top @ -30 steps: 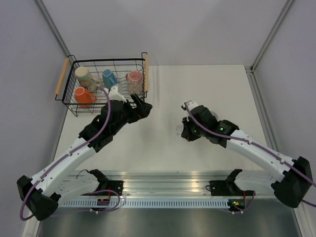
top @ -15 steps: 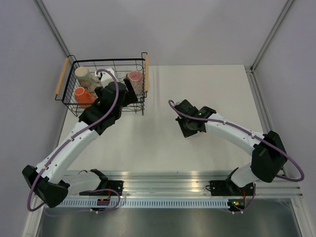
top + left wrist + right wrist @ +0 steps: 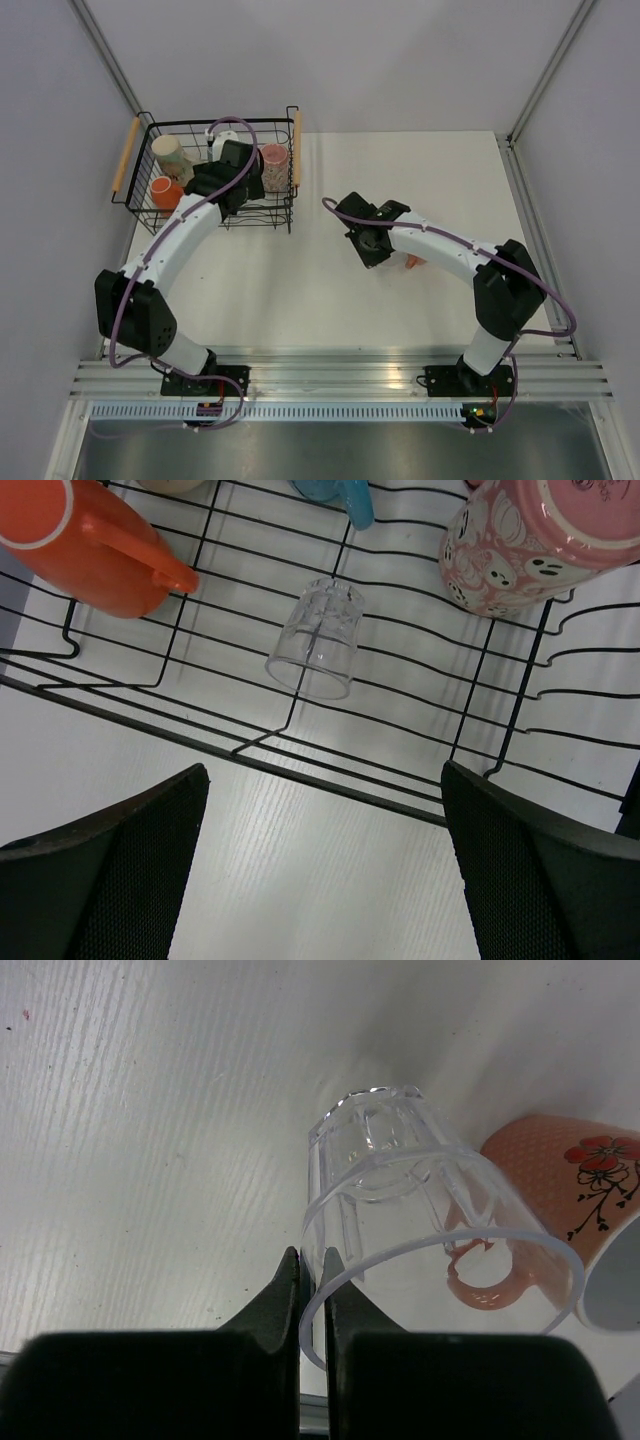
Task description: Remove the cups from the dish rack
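Observation:
The black wire dish rack (image 3: 126, 153) stands at the far left and fills the top of the left wrist view (image 3: 300, 770). In it are a cream mug (image 3: 172, 155), an orange mug (image 3: 163, 190) (image 3: 90, 545), a pink patterned cup (image 3: 274, 165) (image 3: 540, 540), a blue mug's handle (image 3: 340, 495) and a clear tumbler (image 3: 315, 640) standing upside down. My left gripper (image 3: 240, 182) (image 3: 322, 770) is open and empty above the rack's near edge. My right gripper (image 3: 368, 245) (image 3: 311, 1260) is shut on the rim of a second clear tumbler (image 3: 400, 1220), low over the table.
A peach cup with a red flower (image 3: 412, 262) (image 3: 570, 1190) lies on the table right beside the held tumbler. The rack's second wooden handle (image 3: 296, 147) faces the table's middle. Grey walls close in the left and right sides.
My left arm swung down and in over the dish rack, its gripper open. My right arm drew in towards the middle with the clear tumbler, next to the peach cup.

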`<state>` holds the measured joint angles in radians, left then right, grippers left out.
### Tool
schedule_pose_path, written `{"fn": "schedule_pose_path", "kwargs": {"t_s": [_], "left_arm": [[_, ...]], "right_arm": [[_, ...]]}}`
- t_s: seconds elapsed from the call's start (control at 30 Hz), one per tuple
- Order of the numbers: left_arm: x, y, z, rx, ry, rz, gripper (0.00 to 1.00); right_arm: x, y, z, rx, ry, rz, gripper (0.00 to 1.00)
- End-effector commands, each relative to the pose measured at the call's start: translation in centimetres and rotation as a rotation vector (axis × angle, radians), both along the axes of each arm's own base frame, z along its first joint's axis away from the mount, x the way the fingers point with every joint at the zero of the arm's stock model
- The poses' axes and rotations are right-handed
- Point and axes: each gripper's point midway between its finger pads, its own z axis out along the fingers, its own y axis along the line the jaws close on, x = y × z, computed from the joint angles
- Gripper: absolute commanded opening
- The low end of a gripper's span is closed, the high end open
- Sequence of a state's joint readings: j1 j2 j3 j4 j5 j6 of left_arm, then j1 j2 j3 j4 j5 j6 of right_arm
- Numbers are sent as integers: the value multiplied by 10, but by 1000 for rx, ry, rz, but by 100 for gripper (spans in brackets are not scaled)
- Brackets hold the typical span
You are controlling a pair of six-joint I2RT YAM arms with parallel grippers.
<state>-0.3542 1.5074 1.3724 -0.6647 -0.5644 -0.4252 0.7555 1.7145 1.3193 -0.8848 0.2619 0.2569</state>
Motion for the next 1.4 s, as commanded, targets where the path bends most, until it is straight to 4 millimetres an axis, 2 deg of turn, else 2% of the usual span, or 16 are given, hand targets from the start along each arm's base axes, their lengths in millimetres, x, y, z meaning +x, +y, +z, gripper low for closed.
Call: {"fn": "schedule_pose_path", "kwargs": {"t_s": [0.0,0.07,0.1,0.13,0.2,0.27,0.3,0.37,0.47,0.63,0.8,0.87,0.9,0.97,1.13,1.37], "left_arm": [[16,2,20,25,-2,-43,100],[24,2,12,40,37,-68,100],[31,4,20,39,28,-69,100],[33,5,9,64,85,-87,100],[40,9,11,83,111,-102,100],[43,16,-3,117,184,-107,100],[46,21,-2,130,187,-99,100],[51,29,-13,137,224,-93,100],[57,29,-31,104,265,-104,100],[62,34,-46,88,300,-101,100],[76,40,-57,70,315,-95,100],[85,42,-56,62,306,-95,100],[89,40,-67,51,327,-103,100],[99,41,-69,31,323,-105,100],[111,39,-97,0,377,-120,99],[109,36,-124,0,452,-156,98]], "right_arm": [[14,-5,15,-58,-51,0,1],[13,-7,14,-75,-43,4,1],[13,-8,10,-84,-36,7,1],[14,-9,10,-94,-36,7,1],[12,-11,5,-105,-23,15,1],[12,-11,1,-107,-18,19,1],[12,-10,0,-104,-14,18,2],[12,-11,-5,-111,-5,18,12],[12,-14,-9,-127,5,24,20],[13,-17,-9,-132,-6,19,36],[21,-15,13,-90,-76,-10,67],[22,-13,28,-58,-110,-31,76],[22,-15,33,-54,-120,-38,77],[22,-13,46,-15,-151,-63,84],[11,-19,63,19,-194,-81,90],[7,-23,73,46,-222,-97,91]]}}
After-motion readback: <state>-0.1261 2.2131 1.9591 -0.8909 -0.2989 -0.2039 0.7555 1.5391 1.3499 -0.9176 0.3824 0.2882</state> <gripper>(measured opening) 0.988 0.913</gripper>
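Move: The left hand, open above the front of the rack, has the clear glass standing in it about 12 cm ahead, 4 cm to the left and 15 cm below. From that glass, the blue cup is 9 cm farther out and 2 cm left, the pink ghost cup 6 cm farther and 10 cm right, and the orange cup level with it, 13 cm left. The right hand pinches another clear glass by the rim; its spot is 2 cm ahead, 4 cm right and some 5 cm down, with the flowered mug 7 cm right of that and 2 cm farther. Forward and down in two steps, the left hand drops about 13 cm and reaches 10 cm out, drifting left and tipping some 25 degrees steeper, its wide-open fingers coming down around the rack's glass without closing. Meanwhile the right hand eases its glass down and right about 1 cm each, opens to let go of the rim, then lifts some 8 cm straight up. ##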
